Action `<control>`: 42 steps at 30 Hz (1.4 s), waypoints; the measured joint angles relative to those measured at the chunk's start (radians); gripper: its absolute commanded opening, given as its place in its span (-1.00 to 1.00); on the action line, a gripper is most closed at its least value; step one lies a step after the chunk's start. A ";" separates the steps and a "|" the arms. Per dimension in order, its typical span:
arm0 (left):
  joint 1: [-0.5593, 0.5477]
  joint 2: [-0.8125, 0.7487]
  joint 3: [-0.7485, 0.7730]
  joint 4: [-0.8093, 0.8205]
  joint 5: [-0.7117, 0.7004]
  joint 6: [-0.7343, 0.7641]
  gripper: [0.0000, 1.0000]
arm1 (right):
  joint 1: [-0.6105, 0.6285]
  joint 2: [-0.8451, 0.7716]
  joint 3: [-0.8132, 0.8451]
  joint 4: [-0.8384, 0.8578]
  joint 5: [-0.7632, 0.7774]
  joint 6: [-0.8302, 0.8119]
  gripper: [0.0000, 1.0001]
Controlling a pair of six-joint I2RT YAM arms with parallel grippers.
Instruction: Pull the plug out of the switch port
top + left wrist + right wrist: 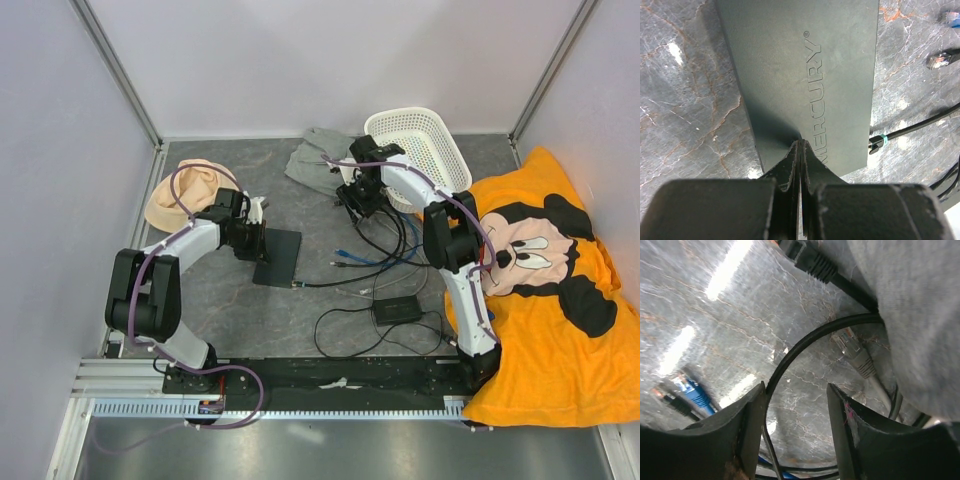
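Note:
The flat black switch box [279, 256], lettered MERCURY [805, 75], lies on the grey table. My left gripper [801, 142] is shut, and its tips rest on the box's near end [256, 238]. One black plug with a green band [879, 142] sits in a port on the box's side edge, and its cable [330, 283] runs off to the right. The port openings themselves are hidden. My right gripper [796, 390] is open and holds nothing. It hovers over loose cables [352, 200], with a black cable loop [790, 355] passing by its left finger.
Loose plugs lie about: grey [855, 352], black [810, 260], blue [695, 392], and others [942, 60]. A grey cloth [315, 155] and a white basket [420, 140] sit at the back, and a black power brick [397, 311] near the front. An orange pillow [560, 290] is on the right, a tan hat [185, 190] on the left.

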 measured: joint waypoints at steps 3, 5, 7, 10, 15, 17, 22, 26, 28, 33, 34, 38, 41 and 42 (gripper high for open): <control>0.000 -0.013 -0.014 0.008 -0.004 0.000 -0.97 | 0.006 -0.024 0.002 0.003 -0.042 0.010 0.20; 0.000 -0.016 -0.018 0.010 -0.005 0.000 -0.97 | 0.013 -0.050 0.002 0.002 -0.122 0.010 0.20; 0.000 -0.016 -0.018 0.010 -0.005 0.000 -0.97 | 0.021 -0.074 0.002 -0.002 -0.220 0.005 0.20; 0.000 -0.016 -0.018 0.010 -0.004 0.000 -0.97 | 0.055 -0.093 0.000 -0.005 -0.365 -0.007 0.20; 0.000 -0.016 -0.012 -0.002 -0.003 -0.009 -0.97 | 0.148 -0.079 -0.022 -0.016 -0.554 0.001 0.23; 0.000 -0.016 -0.008 -0.017 -0.004 -0.014 -0.97 | 0.181 -0.058 -0.033 -0.021 -0.600 0.002 0.22; 0.006 -0.038 0.027 -0.096 -0.054 -0.035 -0.97 | 0.210 0.008 -0.058 -0.036 -0.661 0.002 0.19; 0.047 -0.139 0.023 -0.161 -0.034 -0.062 -0.97 | 0.205 0.036 -0.072 -0.046 -0.679 0.002 0.16; 0.059 -0.196 0.006 -0.179 -0.010 -0.085 -0.97 | 0.204 0.048 -0.072 -0.045 -0.686 0.003 0.16; 0.056 -0.216 -0.002 -0.232 0.083 -0.120 -0.97 | 0.210 0.072 -0.061 -0.042 -0.703 0.014 0.16; 0.055 -0.209 -0.004 -0.248 0.102 -0.124 -0.97 | 0.211 0.080 -0.053 -0.041 -0.705 0.020 0.16; 0.055 -0.137 -0.008 -0.294 0.122 -0.143 -0.97 | 0.212 0.109 -0.012 -0.029 -0.704 0.035 0.17; 0.051 -0.067 -0.009 -0.311 0.101 -0.156 -0.97 | 0.212 0.117 0.008 -0.013 -0.702 0.047 0.17; 0.051 -0.046 -0.008 -0.312 0.094 -0.158 -0.97 | 0.212 0.117 0.012 -0.009 -0.700 0.051 0.18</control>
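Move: The right hand's aim is the black plug with the teal band, still in the switch port, about 20 cm back and 20 cm to its left, 2 cm lower. From the right hand the switch's middle lies some 11 cm back and 26 cm left, and the loose blue plug about 9 cm back and 5 cm left. The left fingertips rest on the switch, its middle roughly 5 cm ahead and 3 cm right; the black plug is some 4 cm back and 9 cm right of them. Back and to the left in a low arc, the open right hand travels about 20 cm from the freed cables towards the plugged side of the switch, rising and sinking again while its fingers swing to point left and back. The shut left hand lifts off the switch top, passes back over its rear end and comes down some 7 cm farther back, tipping about 20 degrees. ##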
